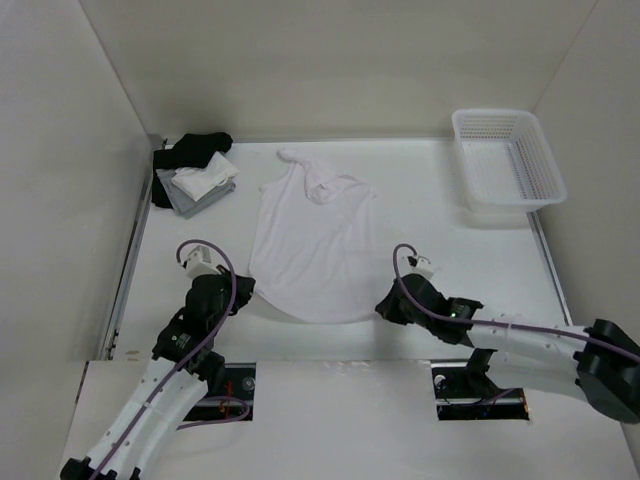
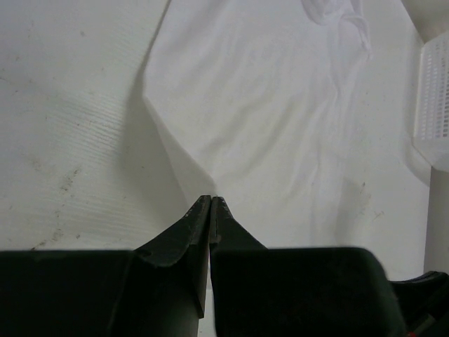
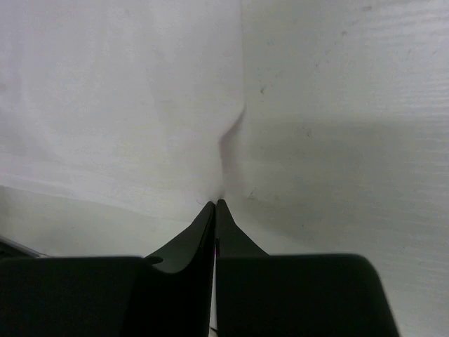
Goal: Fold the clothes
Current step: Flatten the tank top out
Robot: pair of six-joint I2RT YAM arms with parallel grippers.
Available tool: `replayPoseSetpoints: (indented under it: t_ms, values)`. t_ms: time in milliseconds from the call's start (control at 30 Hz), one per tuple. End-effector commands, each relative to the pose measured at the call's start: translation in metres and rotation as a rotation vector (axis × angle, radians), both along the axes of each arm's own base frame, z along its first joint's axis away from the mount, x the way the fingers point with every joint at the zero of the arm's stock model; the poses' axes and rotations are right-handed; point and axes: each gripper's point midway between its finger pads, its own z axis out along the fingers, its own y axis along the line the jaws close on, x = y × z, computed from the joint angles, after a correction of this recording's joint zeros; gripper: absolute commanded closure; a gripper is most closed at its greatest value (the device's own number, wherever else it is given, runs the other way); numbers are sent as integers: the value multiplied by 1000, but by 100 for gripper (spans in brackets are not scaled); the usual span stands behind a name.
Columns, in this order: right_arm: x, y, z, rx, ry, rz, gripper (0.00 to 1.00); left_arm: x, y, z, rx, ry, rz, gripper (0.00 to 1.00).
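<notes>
The clothes (image 1: 315,240), a thin white sleeveless top, lie spread on the table with the straps bunched at the far end and the hem toward me. My left gripper (image 1: 245,290) sits at the near-left hem corner. In the left wrist view its jaws (image 2: 211,199) are pressed together on the cloth (image 2: 280,119), which rises to their tips. My right gripper (image 1: 381,304) is at the near-right hem corner. In the right wrist view it (image 3: 216,203) is shut on the fabric's edge (image 3: 140,105), and a small crease runs up from the tips.
A white plastic basket (image 1: 505,160) stands at the back right, and its side shows in the left wrist view (image 2: 436,105). A pile of black, white and grey garments (image 1: 195,172) lies at the back left. White walls close in the table on three sides.
</notes>
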Motion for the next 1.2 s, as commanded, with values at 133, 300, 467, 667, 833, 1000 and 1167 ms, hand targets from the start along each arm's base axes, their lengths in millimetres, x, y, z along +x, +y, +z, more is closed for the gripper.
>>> replayPoseSetpoints:
  t_ms: [133,300,467,667,833,1000,1167]
  values:
    - [13,-26,186,49,-409,-3,99,16,19,185,21,-459,45,100]
    - [-3,-72,354,99,-707,-41,99,-25,43,325,-86,-773,116,100]
    - [-12,-99,481,117,-911,-86,99,-76,64,436,-212,-1035,159,100]
    - [-15,-103,552,73,-1042,-97,99,-104,76,497,-225,-1170,197,99]
    - [-10,-101,543,28,-1087,-152,97,-64,63,472,-215,-1082,184,99]
    - [6,-87,500,-90,-1100,-203,97,7,56,401,-182,-897,215,99]
    - [50,-28,433,-194,-1068,-91,98,78,53,327,-136,-712,266,99]
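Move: The grippers already pinch the tank top's two near hem corners. Its middle lies about 12 cm ahead of the left hand, 14 cm to its right and 9 cm below; from the right hand, about 17 cm ahead, 14 cm to its left and 3 cm below. The stack of folded clothes is roughly 25 cm ahead of the left hand and 13 cm to its left. The white basket stands some 38 cm ahead of the right hand and 30 cm to its right. Keep both hem corners pinched and fling both grippers up some 50 cm off the table, tipping the fingers up by 60 degrees or so, the left drawing back and both spreading apart. Then throw the left forward and down about 15 cm, its fingers tipping partly back, while the right sinks about 9 cm and eases forward. ##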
